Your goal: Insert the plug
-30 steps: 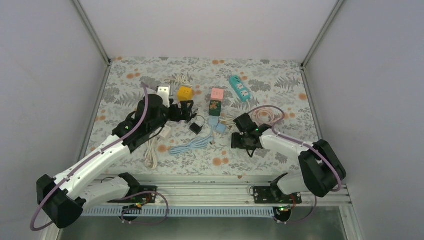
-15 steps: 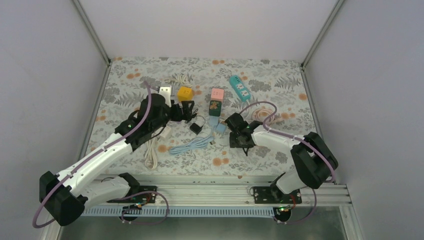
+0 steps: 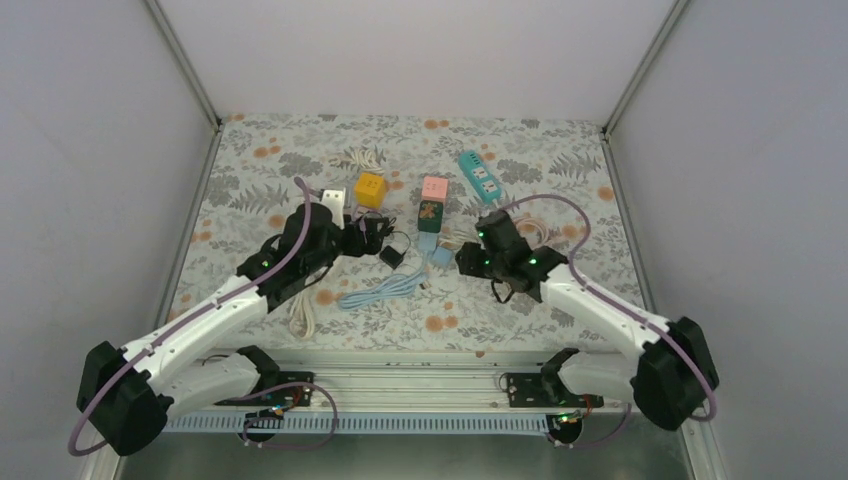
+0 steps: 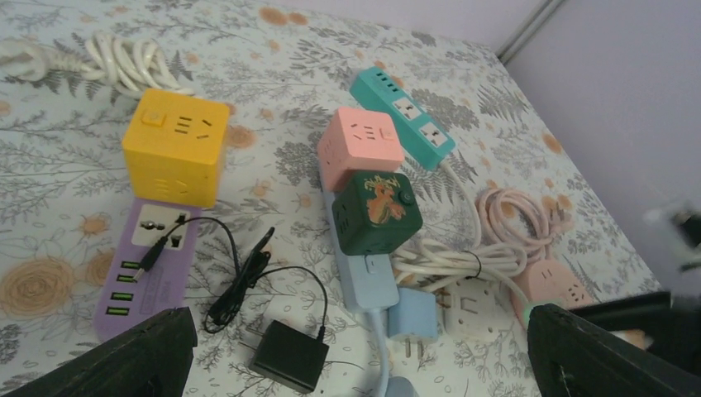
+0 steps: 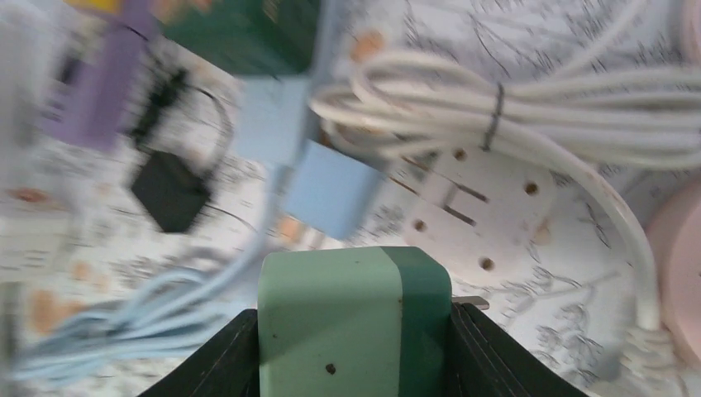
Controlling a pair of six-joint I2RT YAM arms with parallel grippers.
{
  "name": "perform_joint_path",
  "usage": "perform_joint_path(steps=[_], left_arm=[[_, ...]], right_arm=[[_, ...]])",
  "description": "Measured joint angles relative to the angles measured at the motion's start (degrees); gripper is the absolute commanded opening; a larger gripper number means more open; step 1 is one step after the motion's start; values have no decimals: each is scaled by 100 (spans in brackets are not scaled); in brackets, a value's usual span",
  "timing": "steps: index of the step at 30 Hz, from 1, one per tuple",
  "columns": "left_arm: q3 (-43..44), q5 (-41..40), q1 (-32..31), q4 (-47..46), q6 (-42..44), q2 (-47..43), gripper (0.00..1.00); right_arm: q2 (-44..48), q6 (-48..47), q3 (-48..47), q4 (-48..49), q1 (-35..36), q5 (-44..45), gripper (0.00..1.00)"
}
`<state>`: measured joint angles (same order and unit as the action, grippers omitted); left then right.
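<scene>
My right gripper [image 5: 354, 332] is shut on a plug [image 5: 355, 322], a block that is light green with a dark green band; one metal prong [image 5: 472, 303] sticks out on its right. Both fingers press its sides. Just beyond it lies a white round socket [image 5: 488, 211] on the floral mat, with a light blue plug [image 5: 331, 190] to its left. From above, the right gripper [image 3: 470, 260] hovers right of the mat's centre. My left gripper [image 4: 368, 368] stands wide open and holds nothing, above a black adapter [image 4: 289, 356].
A yellow cube [image 4: 175, 147], a pink cube [image 4: 360, 147], a dark green cube [image 4: 379, 211], a teal power strip [image 4: 402, 118] and a purple strip [image 4: 145, 265] crowd the middle. A tied white cable bundle [image 5: 512, 107] and a pink socket [image 4: 550, 281] lie by the white socket.
My right gripper has closed on the green plug and lifted it. The left gripper has sunk slightly, still open.
</scene>
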<state>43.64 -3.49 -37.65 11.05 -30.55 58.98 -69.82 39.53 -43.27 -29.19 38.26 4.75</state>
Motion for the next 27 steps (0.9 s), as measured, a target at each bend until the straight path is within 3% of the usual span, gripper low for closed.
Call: perform_joint_path(steps=[6,13,15,23,27], left_arm=[[-636,400,-79,-929,376,-181,95],[-597,413,-785,-1947,944,275,87],[-529,389,-839,-2070,984,402,81],[-520,52,-1106,-2896,868,673,74],[-522,44,-1331,-3257,772,846,65]], right_arm=[[872,461,13,890,-533,-1093,43],[922,1707,13,2190,-610,-2358,42],[922,1947,13,2343,-610,-2481,42],[916,2837,61,2817,-557,-2573,43],[863,3051,83,2909,-466,-2549,42]])
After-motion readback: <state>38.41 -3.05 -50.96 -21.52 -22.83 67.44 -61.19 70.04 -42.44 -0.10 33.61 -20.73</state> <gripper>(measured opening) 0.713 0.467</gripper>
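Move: In the right fingers the green plug is already held, about 22 cm to the left hand's right, nearly level fore-and-aft and some 12 cm below it. From the left hand the dark green block is about 11 cm ahead, 12 right and 17 down. The left gripper, where the plug is bound, mirrors that from the right hand: 22 left, 1 ahead, 12 up. From the right hand the dark green block is 12 ahead, 10 left, 5 down; the light blue block 5 ahead, 7 left, 8 down. Raising the green plug some 14 cm, quickly at first, the right hand also carries it 7 cm left and rolls about 50 degrees, so its fingers swing from pointing down to pointing left at the other gripper, grip kept. The left hand comes about 10 cm right towards the plug, rising slightly after a small dip, its fingers tipping up, turning some 15 degrees clockwise and partly closing without reaching the plug. ##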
